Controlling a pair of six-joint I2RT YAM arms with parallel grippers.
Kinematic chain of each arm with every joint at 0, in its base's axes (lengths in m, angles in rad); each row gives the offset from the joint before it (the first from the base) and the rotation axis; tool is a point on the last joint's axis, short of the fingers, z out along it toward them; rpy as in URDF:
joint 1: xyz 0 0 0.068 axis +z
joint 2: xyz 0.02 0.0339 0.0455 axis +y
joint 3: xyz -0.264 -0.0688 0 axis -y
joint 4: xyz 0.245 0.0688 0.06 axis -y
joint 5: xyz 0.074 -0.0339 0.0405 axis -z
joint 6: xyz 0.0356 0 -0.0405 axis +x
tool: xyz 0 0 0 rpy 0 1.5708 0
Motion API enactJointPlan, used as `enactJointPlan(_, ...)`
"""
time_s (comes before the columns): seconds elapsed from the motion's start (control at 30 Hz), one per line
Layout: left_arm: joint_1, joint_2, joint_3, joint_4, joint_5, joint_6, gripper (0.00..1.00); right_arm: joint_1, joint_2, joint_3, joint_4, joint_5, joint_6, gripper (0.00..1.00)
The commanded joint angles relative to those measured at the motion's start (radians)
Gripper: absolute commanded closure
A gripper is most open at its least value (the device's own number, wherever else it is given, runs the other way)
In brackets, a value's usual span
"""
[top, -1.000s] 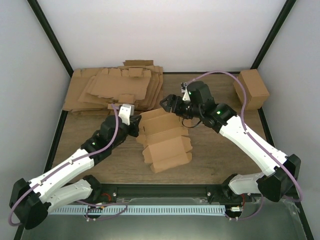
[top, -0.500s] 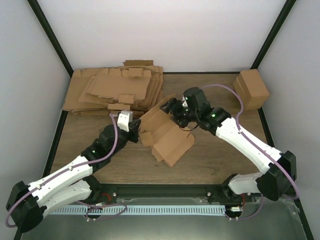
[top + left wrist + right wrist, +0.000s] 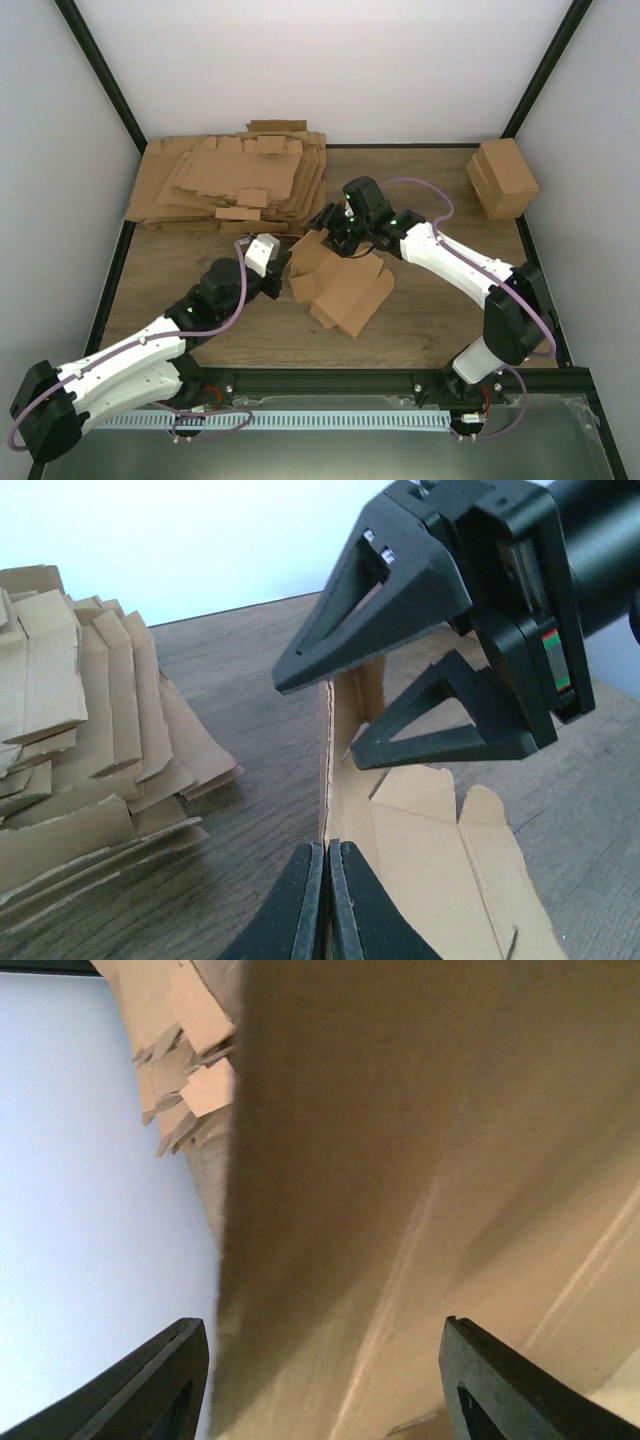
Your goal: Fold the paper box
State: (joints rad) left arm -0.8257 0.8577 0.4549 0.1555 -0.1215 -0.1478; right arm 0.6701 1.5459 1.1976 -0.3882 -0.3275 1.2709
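Observation:
The paper box (image 3: 345,288) is a brown die-cut sheet, partly folded, in the middle of the table. Its left panel stands raised. My left gripper (image 3: 288,270) is shut on the edge of that raised panel, which the left wrist view (image 3: 327,848) shows clamped between its fingertips, with the sheet's inner face (image 3: 430,870) to the right. My right gripper (image 3: 329,231) is open at the sheet's far end. In the left wrist view its two fingers (image 3: 400,610) straddle an upright flap. In the right wrist view (image 3: 320,1370) cardboard (image 3: 420,1160) fills the space between the spread fingers.
A thick pile of flat brown sheets (image 3: 235,180) lies at the back left and shows in the left wrist view (image 3: 70,730). A blocky brown carton (image 3: 505,178) stands at the back right. Black frame rails edge the wooden table (image 3: 440,320).
My right gripper has moved down over the sheet's far end. The sheet has turned and folded up more. My left gripper has shifted toward me with the panel edge in it.

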Motion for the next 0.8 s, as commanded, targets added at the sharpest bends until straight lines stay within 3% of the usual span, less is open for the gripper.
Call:
enactJointPlan(0.0,-0.006,-0.009,-0.004,0.039,0.047,0.069,0.96,-0.011,-0.015,-0.004,0.081,-0.015,-0.009,0.34)
enactJointPlan(0.1,-0.008,-0.012,-0.006,0.032,0.054,0.084,0.96,-0.014,-0.017,-0.027,0.115,-0.036,-0.015,0.41)
enactJointPlan(0.3,-0.01,-0.023,-0.001,0.004,0.057,0.101,0.94,-0.02,-0.029,-0.043,0.081,-0.024,-0.042,0.71)
enactJointPlan(0.43,-0.008,-0.026,0.008,-0.017,0.104,0.1,0.65,-0.025,-0.05,-0.081,0.096,-0.021,-0.065,0.9)
enactJointPlan(0.5,-0.008,-0.017,0.03,-0.04,0.113,0.087,0.47,-0.027,-0.056,-0.098,0.098,-0.021,-0.075,0.94)
enactJointPlan(0.57,-0.008,0.005,0.079,-0.085,0.109,0.074,0.36,-0.028,-0.058,-0.114,0.102,-0.02,-0.083,0.95)
enactJointPlan(0.67,-0.008,0.065,0.171,-0.184,0.11,0.08,0.28,-0.028,-0.057,-0.133,0.113,-0.024,-0.088,0.95)
enactJointPlan(0.77,-0.008,0.154,0.267,-0.286,0.134,0.128,0.26,-0.028,-0.048,-0.139,0.124,-0.035,-0.09,0.95)
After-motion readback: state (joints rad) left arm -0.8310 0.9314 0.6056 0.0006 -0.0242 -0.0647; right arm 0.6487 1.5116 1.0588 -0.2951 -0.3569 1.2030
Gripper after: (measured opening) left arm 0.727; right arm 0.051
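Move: Between the right hand's open fingers stands the far end of the paper box's raised panel edge, about 1 cm left of their midpoint; from the left hand it is some 7 cm ahead and 5 cm to the right. The left hand still pinches that edge's near end. From the right hand, the box's loose panels lie roughly 14 cm back, 7 cm right and 13 cm lower, and the cardboard stack's middle is about 9 cm ahead, 18 cm left and 18 cm below. Closing almost on the spot, the right fingers pinch the far end of the raised panel edge, then draw it down about 3 cm and slightly back and right. While they shut, the left hand eases back 1 cm or so, opens wide to let go of the near end, then moves right and rises a little. ##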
